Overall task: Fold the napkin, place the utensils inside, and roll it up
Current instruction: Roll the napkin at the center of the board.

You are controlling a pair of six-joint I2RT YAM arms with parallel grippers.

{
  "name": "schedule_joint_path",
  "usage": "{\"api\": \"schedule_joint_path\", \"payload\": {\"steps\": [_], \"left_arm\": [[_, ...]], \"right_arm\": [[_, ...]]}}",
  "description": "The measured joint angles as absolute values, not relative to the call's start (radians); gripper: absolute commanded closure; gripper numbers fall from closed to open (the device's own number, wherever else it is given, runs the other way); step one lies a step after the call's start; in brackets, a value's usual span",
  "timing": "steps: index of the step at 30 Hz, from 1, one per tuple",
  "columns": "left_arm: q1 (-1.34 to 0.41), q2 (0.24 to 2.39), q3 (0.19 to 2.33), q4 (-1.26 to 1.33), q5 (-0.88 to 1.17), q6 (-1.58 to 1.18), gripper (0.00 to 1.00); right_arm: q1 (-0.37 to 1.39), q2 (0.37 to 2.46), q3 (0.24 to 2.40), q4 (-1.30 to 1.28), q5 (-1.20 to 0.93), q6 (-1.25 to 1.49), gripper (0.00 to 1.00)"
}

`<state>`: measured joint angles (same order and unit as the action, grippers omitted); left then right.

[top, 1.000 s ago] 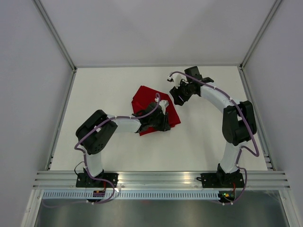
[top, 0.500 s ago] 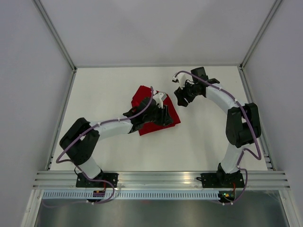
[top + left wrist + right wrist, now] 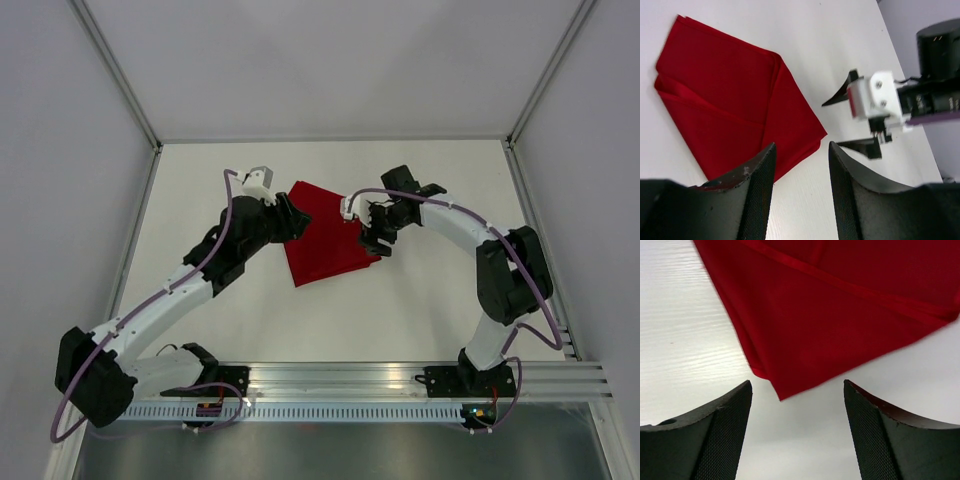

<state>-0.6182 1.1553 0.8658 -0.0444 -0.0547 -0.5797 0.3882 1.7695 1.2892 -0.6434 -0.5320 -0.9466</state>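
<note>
The red napkin [image 3: 327, 236] lies folded flat on the white table, its layered edges showing in the left wrist view [image 3: 735, 105]. My left gripper [image 3: 292, 220] hovers at its far-left edge, open with nothing between the fingers [image 3: 801, 150]. From the other side, my right gripper [image 3: 368, 232] faces the napkin's right corner, open and empty [image 3: 797, 387]. That corner of the napkin [image 3: 840, 305] points into the gap between its fingers. The right gripper [image 3: 862, 120] also appears in the left wrist view beyond the cloth. The utensils are out of view.
The white table [image 3: 220, 300] is bounded by metal frame posts and white walls. An aluminium rail [image 3: 340, 378] carrying both arm bases runs along the near edge.
My left arm has swung from over the napkin's near part out to its far-left edge, uncovering the cloth. The right gripper has come down to the right corner. Both jaws have widened.
</note>
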Motion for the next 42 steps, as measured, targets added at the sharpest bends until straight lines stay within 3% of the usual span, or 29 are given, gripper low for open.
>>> {"api": "schedule_joint_path", "payload": {"steps": [10,25,30,42], "left_arm": [[-0.583,1.003,0.864,-0.165,-0.131,-0.583,0.48],[-0.548,0.999,0.86,-0.212,-0.133,-0.583,0.48],[-0.538,0.999,0.86,-0.213,-0.131,-0.582,0.49],[-0.523,0.99,0.844,-0.23,-0.109,-0.55,0.49]], "right_arm": [[0.582,1.772,1.247,-0.621,-0.502,-1.054,0.18],[0.636,1.898,1.259,-0.587,-0.458,-1.096,0.19],[0.657,1.93,1.277,-0.57,-0.435,-1.096,0.25],[0.661,1.982,1.348,-0.598,-0.397,-1.097,0.5]]}}
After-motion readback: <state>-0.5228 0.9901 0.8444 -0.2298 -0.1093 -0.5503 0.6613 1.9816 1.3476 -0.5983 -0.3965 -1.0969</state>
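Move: Below and to the left of the right hand is the middle of the napkin's near edge: some 8 cm left, 4 cm back and 7 cm down. At the same level, the napkin's right near corner is almost under that hand, about 1 cm back. Its left near corner lies roughly 18 cm left and 8 cm back, the napkin's middle some 12 cm left and 7 cm ahead. From the left hand that edge's middle is about 6 cm right, 3 cm ahead and 22 cm below. Swinging left and back, the open right hand travels over the right near corner, turning some 20 degrees counter-clockwise, then sinks about 5 cm to the middle of the napkin's near edge. There it eases slightly forward and narrows its fingers to half open, one at the edge, the other over the cloth. The left hand backs off about 6 cm to its left, still high and half open. ##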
